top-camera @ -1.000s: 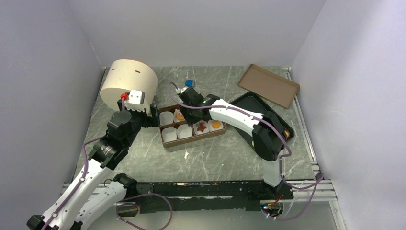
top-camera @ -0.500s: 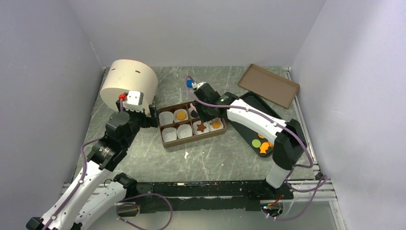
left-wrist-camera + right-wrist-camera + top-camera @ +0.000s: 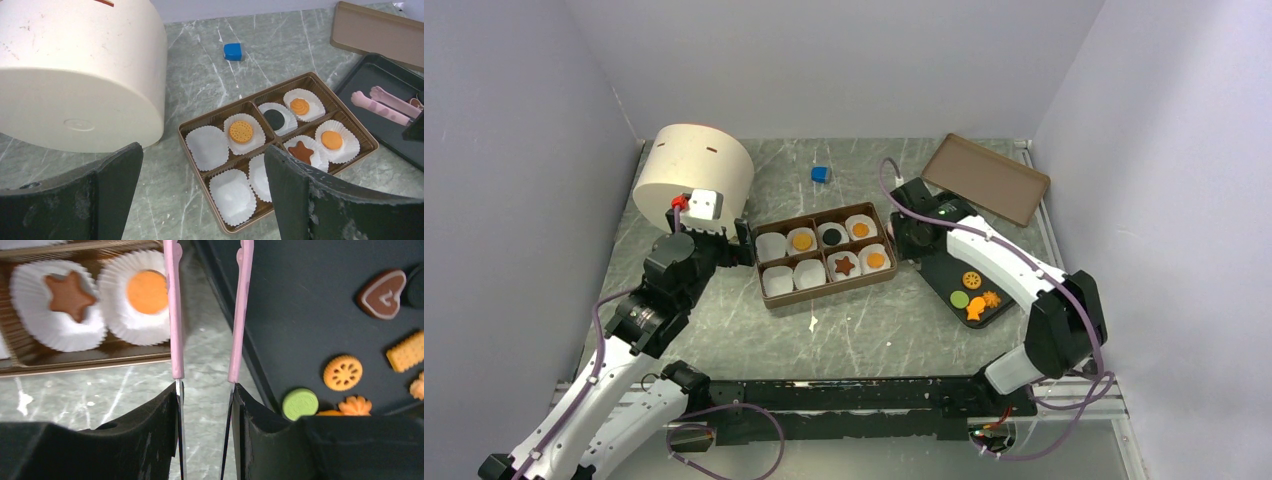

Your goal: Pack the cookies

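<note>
The brown compartment box [image 3: 773, 294] holds white cups. Five cups hold cookies: a ridged orange round [image 3: 241, 131], a black round [image 3: 274, 119], an orange swirl [image 3: 299, 106], a brown star [image 3: 69, 295] and a plain orange round [image 3: 147, 291]. More cookies lie on the black tray [image 3: 944, 272]: a heart [image 3: 384, 286], an orange wheel [image 3: 343, 372], a green round [image 3: 300, 403], an orange square [image 3: 407, 351] and a fish [image 3: 975, 313]. My right gripper [image 3: 205, 395] is shut on pink tongs [image 3: 173, 315], whose tips are apart and empty between box and tray. My left gripper [image 3: 202, 157] is open, left of the box.
A big cream round container [image 3: 694, 175] stands at the back left, close to my left arm. A small blue cube [image 3: 821, 174] lies behind the box. A brown lid [image 3: 986, 178] rests at the back right, beyond the tray.
My right arm has swung right, from over the box's back cups to the tray's left edge. The black and orange cookies in the back right cups now show. The left arm has not moved.
</note>
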Tool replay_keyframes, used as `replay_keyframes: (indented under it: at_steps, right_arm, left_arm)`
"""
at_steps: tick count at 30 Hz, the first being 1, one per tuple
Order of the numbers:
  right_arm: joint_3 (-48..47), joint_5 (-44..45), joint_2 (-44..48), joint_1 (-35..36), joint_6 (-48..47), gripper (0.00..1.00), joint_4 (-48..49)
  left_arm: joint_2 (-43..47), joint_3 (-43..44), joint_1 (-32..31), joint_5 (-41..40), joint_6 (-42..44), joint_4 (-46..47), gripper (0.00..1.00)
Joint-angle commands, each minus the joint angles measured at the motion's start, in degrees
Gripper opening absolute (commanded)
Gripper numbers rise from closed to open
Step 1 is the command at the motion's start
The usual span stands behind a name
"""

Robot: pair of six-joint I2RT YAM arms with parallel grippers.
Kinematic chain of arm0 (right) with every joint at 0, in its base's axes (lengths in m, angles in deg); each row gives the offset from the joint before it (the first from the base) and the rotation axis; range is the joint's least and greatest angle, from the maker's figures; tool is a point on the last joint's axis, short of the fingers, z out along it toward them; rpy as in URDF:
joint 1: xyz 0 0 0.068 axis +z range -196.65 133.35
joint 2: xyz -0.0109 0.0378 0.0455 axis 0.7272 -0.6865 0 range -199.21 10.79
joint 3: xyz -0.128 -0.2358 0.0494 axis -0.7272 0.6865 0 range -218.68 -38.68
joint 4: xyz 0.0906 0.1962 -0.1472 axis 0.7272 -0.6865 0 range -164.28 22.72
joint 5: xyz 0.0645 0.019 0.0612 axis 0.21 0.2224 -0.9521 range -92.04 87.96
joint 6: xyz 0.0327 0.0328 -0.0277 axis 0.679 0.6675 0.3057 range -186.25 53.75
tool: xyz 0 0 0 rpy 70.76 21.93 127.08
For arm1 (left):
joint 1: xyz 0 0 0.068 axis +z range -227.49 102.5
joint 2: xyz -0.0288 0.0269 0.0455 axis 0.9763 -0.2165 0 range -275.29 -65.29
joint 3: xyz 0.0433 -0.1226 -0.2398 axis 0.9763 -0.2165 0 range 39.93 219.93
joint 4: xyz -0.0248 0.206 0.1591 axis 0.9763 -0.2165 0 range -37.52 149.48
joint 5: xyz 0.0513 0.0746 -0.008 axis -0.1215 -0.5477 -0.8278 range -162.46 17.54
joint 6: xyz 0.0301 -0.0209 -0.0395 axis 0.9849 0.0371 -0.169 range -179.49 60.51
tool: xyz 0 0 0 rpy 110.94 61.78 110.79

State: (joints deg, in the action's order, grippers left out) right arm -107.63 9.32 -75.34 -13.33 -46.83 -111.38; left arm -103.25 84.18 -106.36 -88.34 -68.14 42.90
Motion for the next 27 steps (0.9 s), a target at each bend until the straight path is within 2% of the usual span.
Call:
replay_keyframes:
  at_steps: [1,17,27]
  right_arm:
    - [4.07,1.41,3.38,-4.16,1.69,0.41,1.25]
    - [14.77,-3.79,9.11,-23.3,3.96,0.42,5.77]
    - [15.97,-4.7,8.27,-27.28,4.16,0.46,7.35]
  left_arm:
    - [0.88,-0.22,-0.39,0.4,0.9,2.95,0.96]
    - [0.25,-0.3,-0.84,0.32,0.91,3.04,0.96]
    - [-0.1,-0.39,-0.93,0.48,1.0,3.13,0.96]
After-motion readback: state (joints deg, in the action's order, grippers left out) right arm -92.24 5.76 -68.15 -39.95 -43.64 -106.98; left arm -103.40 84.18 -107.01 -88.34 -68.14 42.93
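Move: The right hand grips the pink-tipped tongs; the heart cookie they are bound for lies about 16 cm to the right, 4 cm ahead and 15 cm below. From that cookie, the square cracker is some 6 cm farther right and 6 cm nearer the base, and the round jam cookie 9 cm nearer in the same line. The cookie box's middle is 19 cm left of the hand and 1 cm ahead. From the left hand, the heart cookie is roughly 50 cm right, 6 cm ahead and 30 cm down. The right hand, still holding the tongs with their tips apart, swings away from the cookie box to the right across the black tray, about 14 cm, fast at first and then easing, while sinking nearly 5 cm towards the heart cookie. On the way the wrist turns clockwise by not quite 30 degrees and tips the tongs slightly steeper, bringing the open tips close to the heart cookie, with no squeeze on the tongs yet; whether a tip touches can't be seen. ##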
